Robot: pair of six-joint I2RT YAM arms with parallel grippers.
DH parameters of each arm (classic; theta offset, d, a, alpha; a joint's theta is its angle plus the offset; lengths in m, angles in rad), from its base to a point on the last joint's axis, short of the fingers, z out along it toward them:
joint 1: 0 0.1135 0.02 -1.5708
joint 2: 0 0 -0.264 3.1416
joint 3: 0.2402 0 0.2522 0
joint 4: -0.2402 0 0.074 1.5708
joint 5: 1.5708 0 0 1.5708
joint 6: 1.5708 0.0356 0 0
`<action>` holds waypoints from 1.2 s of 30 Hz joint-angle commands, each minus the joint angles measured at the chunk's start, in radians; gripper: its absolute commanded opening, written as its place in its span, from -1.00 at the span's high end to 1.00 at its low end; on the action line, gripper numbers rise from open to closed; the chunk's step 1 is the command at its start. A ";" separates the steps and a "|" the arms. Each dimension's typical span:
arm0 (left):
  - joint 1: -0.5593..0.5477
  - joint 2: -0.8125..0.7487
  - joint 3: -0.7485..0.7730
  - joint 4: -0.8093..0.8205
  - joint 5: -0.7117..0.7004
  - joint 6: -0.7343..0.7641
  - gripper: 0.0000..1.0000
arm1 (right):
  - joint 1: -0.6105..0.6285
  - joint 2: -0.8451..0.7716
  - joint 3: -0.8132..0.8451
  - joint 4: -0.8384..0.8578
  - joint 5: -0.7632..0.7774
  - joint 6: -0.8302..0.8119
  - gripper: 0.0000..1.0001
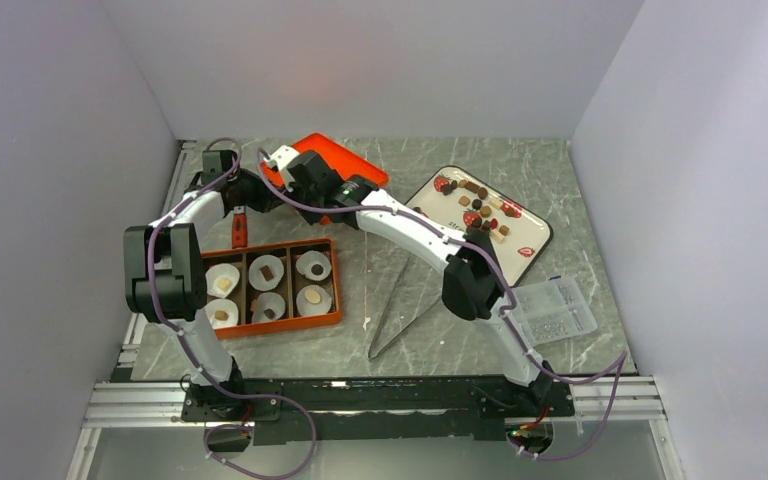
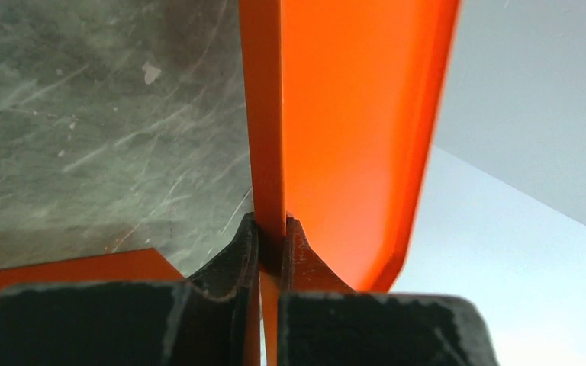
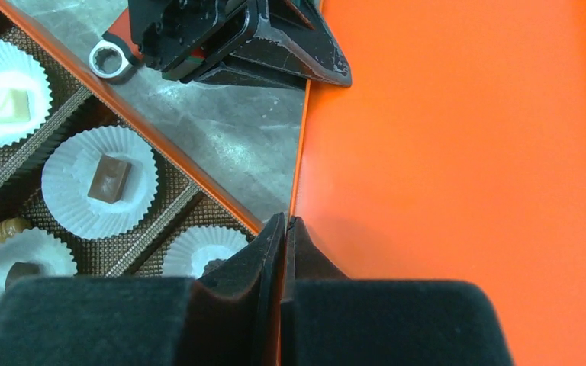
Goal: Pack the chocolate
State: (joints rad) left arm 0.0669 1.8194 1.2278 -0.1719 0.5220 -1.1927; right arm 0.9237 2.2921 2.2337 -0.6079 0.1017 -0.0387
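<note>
An orange lid [image 1: 345, 160] is held tilted above the table behind the orange box [image 1: 332, 285]. My left gripper [image 1: 263, 188] is shut on the lid's edge [image 2: 267, 152]. My right gripper [image 1: 300, 172] is shut on the same edge of the lid [image 3: 458, 168]. The left gripper's fingers [image 3: 305, 65] show at the top of the right wrist view. The box's three compartments hold six white paper cups, each with a chocolate, such as a brown square [image 3: 109, 179] and a pale one [image 3: 8, 103]. More chocolates [image 1: 477, 200] lie on the white strawberry tray [image 1: 535, 235] at the right.
A red-handled ring wrench [image 1: 239, 228] lies just behind the box, under the left arm. Metal tweezers [image 1: 397, 305] lie right of the box. A clear plastic case [image 1: 557, 308] sits at the near right. Grey walls close in on three sides.
</note>
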 commanded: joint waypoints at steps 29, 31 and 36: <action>0.034 -0.512 0.004 -0.514 0.090 0.434 1.00 | 0.553 -0.769 -0.992 0.551 0.740 -0.577 -0.99; 0.035 -0.548 -0.015 -0.527 0.092 0.440 1.00 | 0.553 -0.771 -1.030 0.599 0.775 -0.615 -0.99; 0.040 -0.623 -0.043 -0.570 0.105 0.463 1.00 | 0.551 -0.753 -1.125 0.821 0.816 -0.755 -0.99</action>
State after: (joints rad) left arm 0.0978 1.2739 1.1908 -0.7410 0.5629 -0.7597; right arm 1.4822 1.5684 1.1469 -0.0292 0.8055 -0.6582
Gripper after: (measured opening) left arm 0.081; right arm 0.993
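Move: The open box, where the lid is going, has its middle roughly 13 cm back, 3 cm left and 10 cm below the left hand, which already pinches the lid's edge. The wrench lies some 9 cm left, 4 ahead and 12 below. For the right hand, also still pinching the lid, the lid's middle is about 12 cm ahead, 4 right and 3 below; the box is about 5 back, 9 left and 14 below. The right fingers let go of the lid's edge and open wide; that hand rises about 16 cm as it draws back, then sinks past the box's right side to end some 20 cm nearer the base, about 8 cm right, fingers tipped up about 40 degrees towards the lid's near end. The left hand keeps its pinch, carrying the lid back about 15 cm and 10 cm up towards the box, turning it a little clockwise. ##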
